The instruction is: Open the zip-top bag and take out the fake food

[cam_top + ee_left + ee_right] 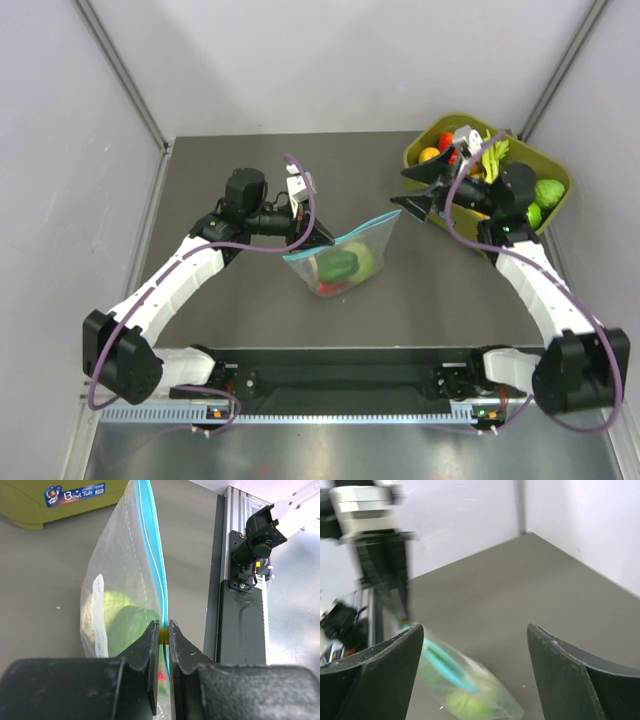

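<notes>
The zip-top bag hangs over the middle of the table with its teal zip strip running along the top. My left gripper is shut on the strip a little left of its middle, and a small yellow tab shows between its fingertips. Inside the bag lies the fake food: a dark green pepper, a pale green cabbage and a red chili. My right gripper is open just past the bag's right corner and holds nothing. In the right wrist view the bag is blurred below the open gripper.
An olive-green tub with other toy fruit stands at the back right, behind the right arm. The black base rail runs along the near edge. Grey walls enclose the table on three sides.
</notes>
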`<state>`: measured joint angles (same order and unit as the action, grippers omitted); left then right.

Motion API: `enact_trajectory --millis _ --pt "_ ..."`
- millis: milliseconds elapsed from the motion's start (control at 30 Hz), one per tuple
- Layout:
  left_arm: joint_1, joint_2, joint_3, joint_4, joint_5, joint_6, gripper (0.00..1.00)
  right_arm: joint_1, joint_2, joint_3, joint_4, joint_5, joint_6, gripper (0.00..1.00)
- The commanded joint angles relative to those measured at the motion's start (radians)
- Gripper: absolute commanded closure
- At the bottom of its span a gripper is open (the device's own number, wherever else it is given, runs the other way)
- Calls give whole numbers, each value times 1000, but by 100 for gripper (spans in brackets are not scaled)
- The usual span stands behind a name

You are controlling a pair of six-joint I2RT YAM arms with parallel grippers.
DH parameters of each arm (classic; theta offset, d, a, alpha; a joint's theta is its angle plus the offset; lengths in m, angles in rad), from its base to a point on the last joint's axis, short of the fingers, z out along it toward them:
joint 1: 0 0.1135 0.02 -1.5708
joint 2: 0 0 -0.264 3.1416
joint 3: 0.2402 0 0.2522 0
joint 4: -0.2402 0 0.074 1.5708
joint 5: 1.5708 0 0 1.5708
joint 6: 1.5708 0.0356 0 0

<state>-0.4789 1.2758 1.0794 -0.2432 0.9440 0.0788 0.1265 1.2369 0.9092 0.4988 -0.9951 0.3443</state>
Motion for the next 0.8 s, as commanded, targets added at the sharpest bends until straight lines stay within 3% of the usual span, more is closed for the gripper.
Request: enact_trajectory --millis 0,433,767 --pt "-4 -36 45 -1 1 22 100 25 -109 -27 -98 -164 -114 16" --pt "-3 -41 47 -1 13 21 100 41 -44 -46 -209 -169 -249 10" --pt "-3 -36 44 1 16 21 100 87 24 -41 -171 -206 -243 16"
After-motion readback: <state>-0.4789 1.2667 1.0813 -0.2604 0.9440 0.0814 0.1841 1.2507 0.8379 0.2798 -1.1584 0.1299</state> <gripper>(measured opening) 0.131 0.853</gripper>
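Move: The bag's free upper corner, the zip end nearest the green tub, lies about 7 cm below the right hand and some 2 cm back, level with it sideways. The cabbage inside the bag is roughly 8 cm to the right hand's left, 6 cm back and 20 cm below; the tub's middle is about 21 cm to its right, 11 cm ahead and well below. From the left hand, that corner lies about 15 cm to the right and 6 cm ahead, at about the same height. The right hand, already clear of the bag and wide open, swings back about 5 cm with a slight rise, then sinks some 8 cm to the bag's free corner, turning about 10 degrees counter-clockwise and ending with its spread fingers on either side of the zip edge, not yet closed. Meanwhile the left hand stays put and keeps its pinch on the zip, holding the bag up for it. ##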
